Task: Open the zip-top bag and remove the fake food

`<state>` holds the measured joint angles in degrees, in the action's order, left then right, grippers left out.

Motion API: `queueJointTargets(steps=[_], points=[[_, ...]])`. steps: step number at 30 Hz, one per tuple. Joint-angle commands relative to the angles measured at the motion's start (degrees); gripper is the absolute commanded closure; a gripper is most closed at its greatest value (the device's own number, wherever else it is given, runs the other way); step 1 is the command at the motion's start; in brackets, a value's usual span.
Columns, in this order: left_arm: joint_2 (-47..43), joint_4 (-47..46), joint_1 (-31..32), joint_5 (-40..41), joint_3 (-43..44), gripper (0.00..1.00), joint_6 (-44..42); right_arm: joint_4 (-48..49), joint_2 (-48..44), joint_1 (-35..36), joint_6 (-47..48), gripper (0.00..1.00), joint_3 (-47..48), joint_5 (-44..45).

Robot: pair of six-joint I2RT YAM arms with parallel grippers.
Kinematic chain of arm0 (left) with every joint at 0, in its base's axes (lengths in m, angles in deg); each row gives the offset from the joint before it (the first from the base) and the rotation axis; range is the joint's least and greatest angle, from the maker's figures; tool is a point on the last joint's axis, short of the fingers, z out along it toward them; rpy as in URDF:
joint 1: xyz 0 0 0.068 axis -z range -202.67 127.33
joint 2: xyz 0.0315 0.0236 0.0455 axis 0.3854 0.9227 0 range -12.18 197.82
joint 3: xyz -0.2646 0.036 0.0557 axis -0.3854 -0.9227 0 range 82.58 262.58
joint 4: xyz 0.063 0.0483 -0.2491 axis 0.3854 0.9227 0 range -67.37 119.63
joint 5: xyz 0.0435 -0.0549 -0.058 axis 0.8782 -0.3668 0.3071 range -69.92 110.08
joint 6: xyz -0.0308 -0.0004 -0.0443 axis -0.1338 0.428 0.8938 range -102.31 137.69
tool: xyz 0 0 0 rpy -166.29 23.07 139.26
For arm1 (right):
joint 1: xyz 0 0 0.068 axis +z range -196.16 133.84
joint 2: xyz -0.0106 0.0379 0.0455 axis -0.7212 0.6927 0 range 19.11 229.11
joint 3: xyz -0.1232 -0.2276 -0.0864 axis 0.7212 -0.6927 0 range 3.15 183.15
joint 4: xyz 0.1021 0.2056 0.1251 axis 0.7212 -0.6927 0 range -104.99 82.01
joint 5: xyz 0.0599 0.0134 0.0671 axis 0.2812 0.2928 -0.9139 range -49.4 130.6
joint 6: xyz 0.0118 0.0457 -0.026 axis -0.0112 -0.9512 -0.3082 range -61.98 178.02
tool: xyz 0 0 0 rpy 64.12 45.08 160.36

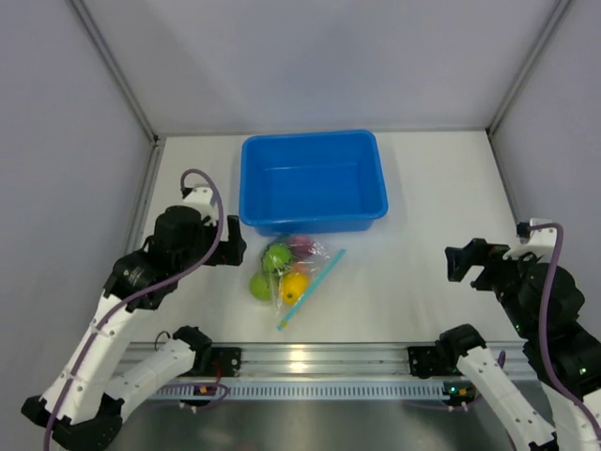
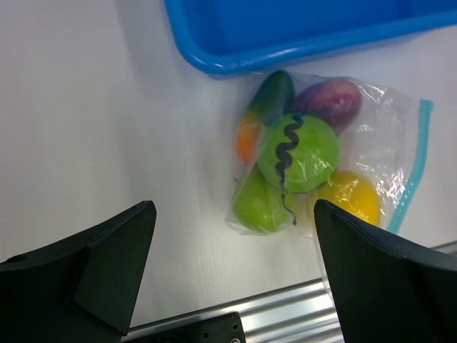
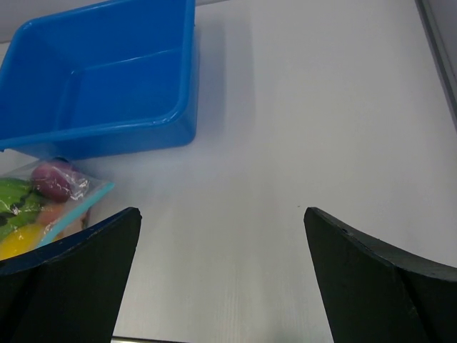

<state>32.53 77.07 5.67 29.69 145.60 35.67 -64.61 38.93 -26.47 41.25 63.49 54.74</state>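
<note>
The zip-top bag (image 1: pixel 310 268) lies on the white table just in front of the blue tub, its teal zipper strip (image 1: pixel 312 287) along the right edge. The strip looks shut. The fake food is inside: two lime green fruits (image 2: pixel 300 153), a yellow one (image 2: pixel 350 196), a purple one (image 2: pixel 332 98), a dark green one (image 2: pixel 273 96) and an orange one (image 2: pixel 248 139). My left gripper (image 1: pixel 235 244) is open and empty, hovering just left of the bag (image 2: pixel 382 136). My right gripper (image 1: pixel 462 263) is open and empty, well to the right; the bag (image 3: pixel 43 204) shows at its view's left edge.
The blue tub (image 1: pixel 310 139) stands behind the bag, nothing in it, and also shows in the left wrist view (image 2: pixel 235 61) and the right wrist view (image 3: pixel 107 132). An aluminium rail (image 1: pixel 319 357) runs along the near table edge. Grey walls enclose the table.
</note>
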Motion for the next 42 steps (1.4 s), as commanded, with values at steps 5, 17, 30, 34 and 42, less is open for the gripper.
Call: queueJointTargets(steps=[5,17,30,34,42], points=[[7.84,-0.82,8.48,-3.02,3.77,0.02,-2.68,1.08,0.93,-0.52,-1.42,0.01,-2.59,-2.97],[24.18,-0.38,32.72,23.17,10.80,0.02,6.80,1.86,1.63,-0.52,-2.21,0.01,-4.35,-3.94],[42.99,-0.38,48.39,31.00,17.04,0.10,12.17,2.39,0.23,-0.52,-2.74,0.01,-6.11,-6.48],[46.17,-0.38,49.01,30.38,17.39,0.27,13.04,2.57,-0.30,-0.52,-2.91,0.01,-6.63,-6.92],[52.05,2.51,49.80,32.57,18.45,0.35,14.45,3.62,-0.21,-0.52,-3.18,0.01,-7.42,-8.06]])
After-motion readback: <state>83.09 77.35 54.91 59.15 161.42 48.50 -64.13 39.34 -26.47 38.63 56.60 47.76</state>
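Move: Off to the left hand's right, about 15 cm, and roughly level with it fore and aft, lies the middle of the bag's blue zip strip, some 23 cm below. Nearer, the yellow fruit is 12 cm right, also level; the green fruit sits 7 cm right and 6 cm ahead. The blue bin's middle is some 26 cm ahead and 14 cm right. From the right hand, the strip lies about 25 cm left and 5 cm ahead, far below. Sweeping right over the bag by about 21 cm, the left hand sinks some 11 cm and draws back a little, finishing almost straight down towards the zip strip. Its left side rolls up about 30 degrees while it turns clockwise, and the wide-open fingers narrow to about two-thirds late on. The right hand, still open, eases down and slightly left. ##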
